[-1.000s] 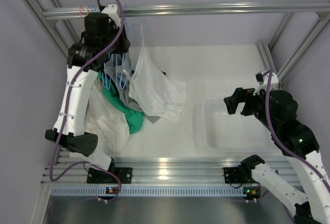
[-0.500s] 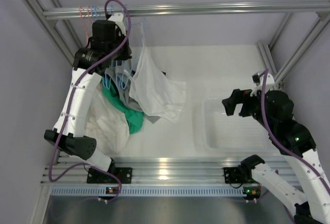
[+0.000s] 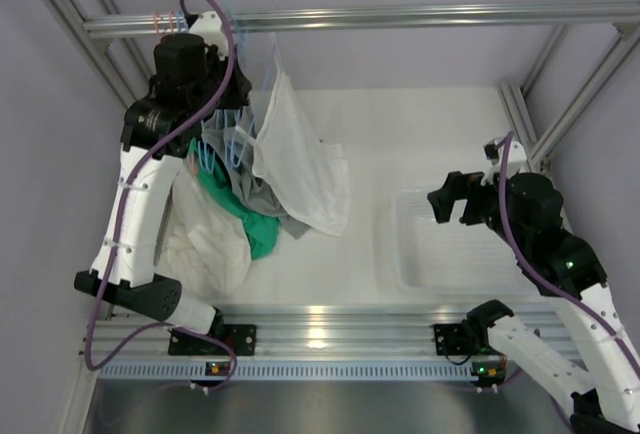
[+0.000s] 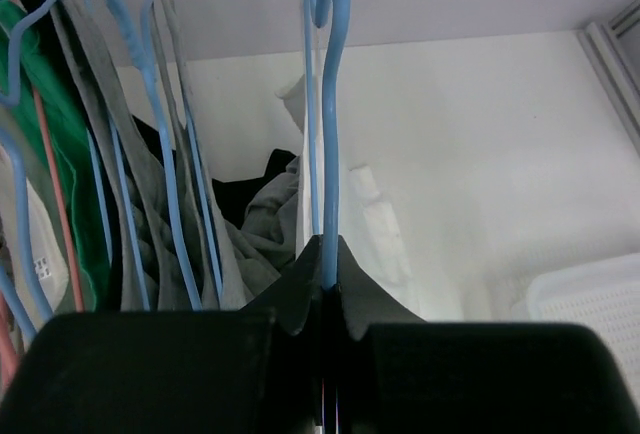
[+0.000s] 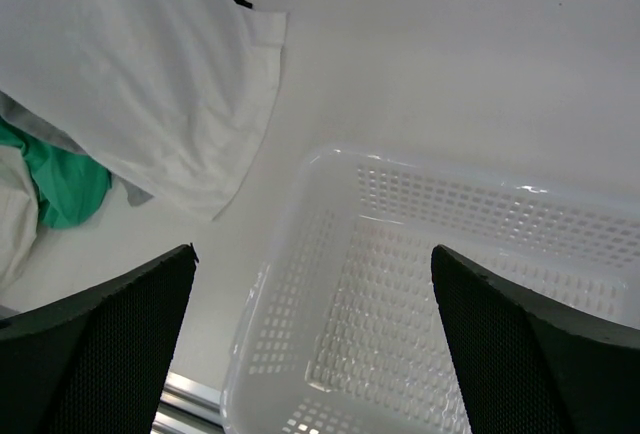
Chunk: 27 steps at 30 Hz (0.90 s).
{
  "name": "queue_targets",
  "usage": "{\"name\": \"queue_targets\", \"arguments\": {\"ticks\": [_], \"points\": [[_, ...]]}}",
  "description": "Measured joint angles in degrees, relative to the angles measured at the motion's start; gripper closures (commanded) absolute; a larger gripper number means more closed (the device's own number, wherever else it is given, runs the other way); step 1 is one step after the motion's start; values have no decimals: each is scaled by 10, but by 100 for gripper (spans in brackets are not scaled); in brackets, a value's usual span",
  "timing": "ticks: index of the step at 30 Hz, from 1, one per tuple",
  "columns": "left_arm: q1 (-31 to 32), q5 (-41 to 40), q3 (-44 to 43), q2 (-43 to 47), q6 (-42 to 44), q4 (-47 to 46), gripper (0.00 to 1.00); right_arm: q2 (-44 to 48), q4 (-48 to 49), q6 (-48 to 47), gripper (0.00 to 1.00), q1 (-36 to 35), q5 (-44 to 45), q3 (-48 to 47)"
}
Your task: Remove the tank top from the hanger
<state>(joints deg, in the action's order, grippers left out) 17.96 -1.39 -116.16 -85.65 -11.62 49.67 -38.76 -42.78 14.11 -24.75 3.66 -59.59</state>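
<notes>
A white tank top (image 3: 300,169) hangs from a light-blue hanger (image 3: 274,57) lifted off the overhead rail (image 3: 400,18). My left gripper (image 3: 240,104) is up beside it. In the left wrist view the left gripper (image 4: 328,254) is shut on the blue hanger (image 4: 330,144), pinching its near arm well below the hook. White cloth of the tank top (image 4: 378,224) shows beyond the jaws. My right gripper (image 3: 448,200) hovers open and holds nothing. In the right wrist view the right gripper (image 5: 312,249) is over the basket, with the tank top (image 5: 150,84) hanging to the upper left.
Several more blue hangers with grey garments (image 3: 222,144) (image 4: 160,184) hang left of the held one. Green cloth (image 3: 255,229) and a white heap (image 3: 205,244) lie below them. A white perforated basket (image 3: 400,249) (image 5: 300,179) sits on the right. Frame posts flank the table.
My left jaws have closed on the hanger's near arm. The left arm has swung left and the tank top's hem has drawn in to the left. The right arm has edged slightly left.
</notes>
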Motion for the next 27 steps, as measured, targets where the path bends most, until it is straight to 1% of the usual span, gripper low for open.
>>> {"name": "queue_targets", "arguments": {"ticks": [1, 3, 5, 10, 11, 13, 15, 17, 19, 22, 24, 27], "points": [[0, 6, 4, 4, -3, -1, 100, 0, 2, 0, 1, 0, 0, 0], [0, 22, 43, 30, -9, -12, 100, -3, 5, -1, 1, 0, -3, 0], [2, 39, 109, 72, -20, -23, 100, -10, 16, -9, 1, 0, -13, 0], [11, 83, 247, 167, -37, -20, 100, -60, 63, -22, 1, -1, -102, -12], [13, 92, 268, 183, -38, -17, 100, -73, 84, -22, 4, -1, -125, -15], [15, 112, 308, 218, -40, -15, 100, -105, 129, -20, 9, -2, -176, -21], [16, 135, 336, 249, -43, -14, 100, -143, 180, -19, 18, -4, -221, -26], [16, 169, 352, 278, -47, -15, 100, -191, 210, -21, 27, -21, -242, -47], [16, 207, 366, 304, -50, -16, 100, -243, 229, -26, 34, -52, -242, -81], [16, 249, 376, 330, -52, -16, 100, -299, 248, -37, 41, -103, -222, -127], [16, 275, 380, 343, -52, -16, 100, -322, 253, -49, 47, -135, -200, -152], [16, 303, 381, 352, -53, -17, 100, -342, 262, -68, 57, -172, -165, -184]]}}
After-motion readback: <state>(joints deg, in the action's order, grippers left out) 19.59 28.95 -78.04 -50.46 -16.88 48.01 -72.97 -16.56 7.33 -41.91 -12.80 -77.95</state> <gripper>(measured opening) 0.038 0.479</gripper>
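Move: My left hand already pinches the blue hanger's neck. The white tank top's middle hangs about 10 cm to its right, 5 cm back and 20 cm below; the grey clothes lie about 3 cm left, 4 cm back and 18 cm down, and the rod is some 10 cm ahead and 8 cm up. From my open right hand the tank top is about 32 cm left, 13 cm ahead and 6 cm lower, with the basket 4 cm ahead, 4 cm right and 25 cm below. Keeping my pinch on the hanger, I draw my left hand back about 19 cm from the rod, sinking some 8 cm before easing up a little, and drift right while turning it nearly 30 degrees clockwise. My right hand meanwhile sweeps about 20 cm left, also rising and reaching forward, towards the hanger's far shoulder and its strap, turning counter-clockwise some 35 degrees as its fingers close to half open. ##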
